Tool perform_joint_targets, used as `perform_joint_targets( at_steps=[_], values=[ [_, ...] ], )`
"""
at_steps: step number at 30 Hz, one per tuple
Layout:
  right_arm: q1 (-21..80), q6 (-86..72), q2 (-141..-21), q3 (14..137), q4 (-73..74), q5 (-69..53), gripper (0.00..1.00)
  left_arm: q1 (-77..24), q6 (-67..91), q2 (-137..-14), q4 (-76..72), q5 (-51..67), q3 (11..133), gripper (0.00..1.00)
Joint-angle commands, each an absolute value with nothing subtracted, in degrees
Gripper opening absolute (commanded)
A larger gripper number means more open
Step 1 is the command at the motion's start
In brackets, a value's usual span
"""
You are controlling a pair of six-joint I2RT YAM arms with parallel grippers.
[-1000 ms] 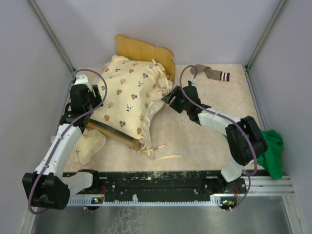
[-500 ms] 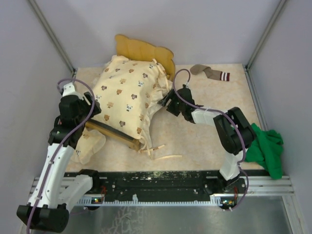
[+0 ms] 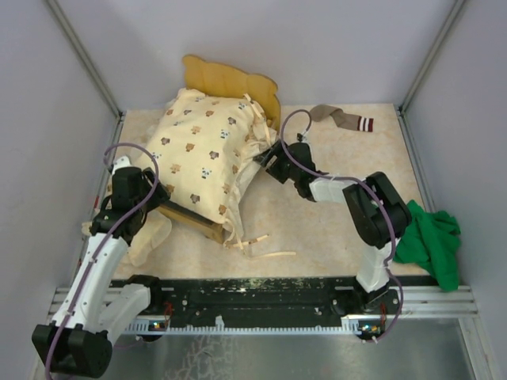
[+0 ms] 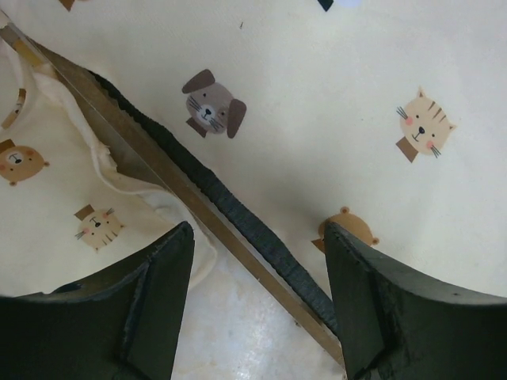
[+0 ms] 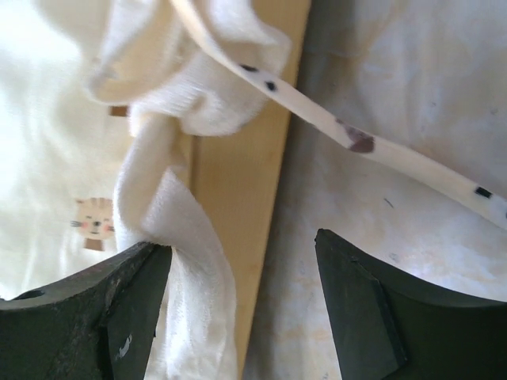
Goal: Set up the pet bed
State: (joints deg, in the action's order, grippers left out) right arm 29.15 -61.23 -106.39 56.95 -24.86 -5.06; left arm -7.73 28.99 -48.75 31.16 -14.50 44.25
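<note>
The pet bed (image 3: 231, 82) stands at the back left; its wavy wooden headboard rises behind a cream animal-print quilt (image 3: 203, 150) heaped over the frame. My left gripper (image 3: 147, 190) is open at the bed's near-left side. In the left wrist view its jaws (image 4: 257, 293) straddle the wooden side rail (image 4: 198, 207) and its dark fabric edge (image 4: 242, 218) without touching them. My right gripper (image 3: 273, 163) is open at the bed's right side. The right wrist view has a wooden rail (image 5: 234, 182) between its jaws (image 5: 242, 301), with a fold of quilt (image 5: 186, 269) against the left finger.
A cream pillow (image 3: 150, 236) lies on the table under the bed's near-left corner. Loose quilt ties (image 3: 265, 247) trail on the table in front. A grey striped sock (image 3: 342, 119) lies at the back right, and a green cloth (image 3: 434, 241) is bunched at the right edge.
My left arm has pulled back toward the near edge, along the bed's left side. My right gripper's jaws have spread wider and its elbow has swung in. The quilt shifted slightly.
</note>
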Motion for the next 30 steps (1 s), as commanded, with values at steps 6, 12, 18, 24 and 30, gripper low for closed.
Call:
perform_joint_targets(
  at_steps=[6, 12, 18, 24, 30],
  values=[
    [29.9, -62.4, -107.2, 63.6, -27.5, -3.5, 0.74, -7.9, 32.8, -49.2, 28.3, -14.8, 41.8, 0.72],
    [29.9, -63.9, -115.2, 68.9, -28.0, -7.8, 0.71, -7.9, 34.3, -49.6, 26.1, -13.5, 38.7, 0.69],
    [30.0, -64.2, -114.7, 67.4, -26.2, -4.3, 0.51, -7.9, 34.0, -51.7, 24.7, -11.5, 37.9, 0.64],
    [30.0, -60.7, -108.3, 62.3, -19.4, 1.0, 0.26, -7.9, 31.4, -53.7, 22.2, -6.7, 37.6, 0.55],
    [29.9, -59.6, -95.7, 47.3, -18.1, 6.1, 0.24, -8.0, 29.0, -54.8, 18.4, 1.4, 37.0, 0.48]
  ],
)
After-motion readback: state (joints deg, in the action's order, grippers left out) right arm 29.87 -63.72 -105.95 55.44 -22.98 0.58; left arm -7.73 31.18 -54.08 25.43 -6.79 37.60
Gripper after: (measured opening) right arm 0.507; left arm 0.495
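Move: The right hand's spot on the bed's side rail is about 3 cm ahead, 3 cm left and 1 cm lower; the headboard stands some 15 cm ahead and 8 cm left, the brown scarf 12 cm ahead and 22 cm right. The left hand has the foot rail some 3 cm right, level fore-and-aft, 8 cm below, with the cover's middle about 12 cm ahead and 9 cm right. Right reaches 5 cm forward-left, pinches the side rail, drags back-right; left sinks 6 cm toward foot rail, closing partway. ##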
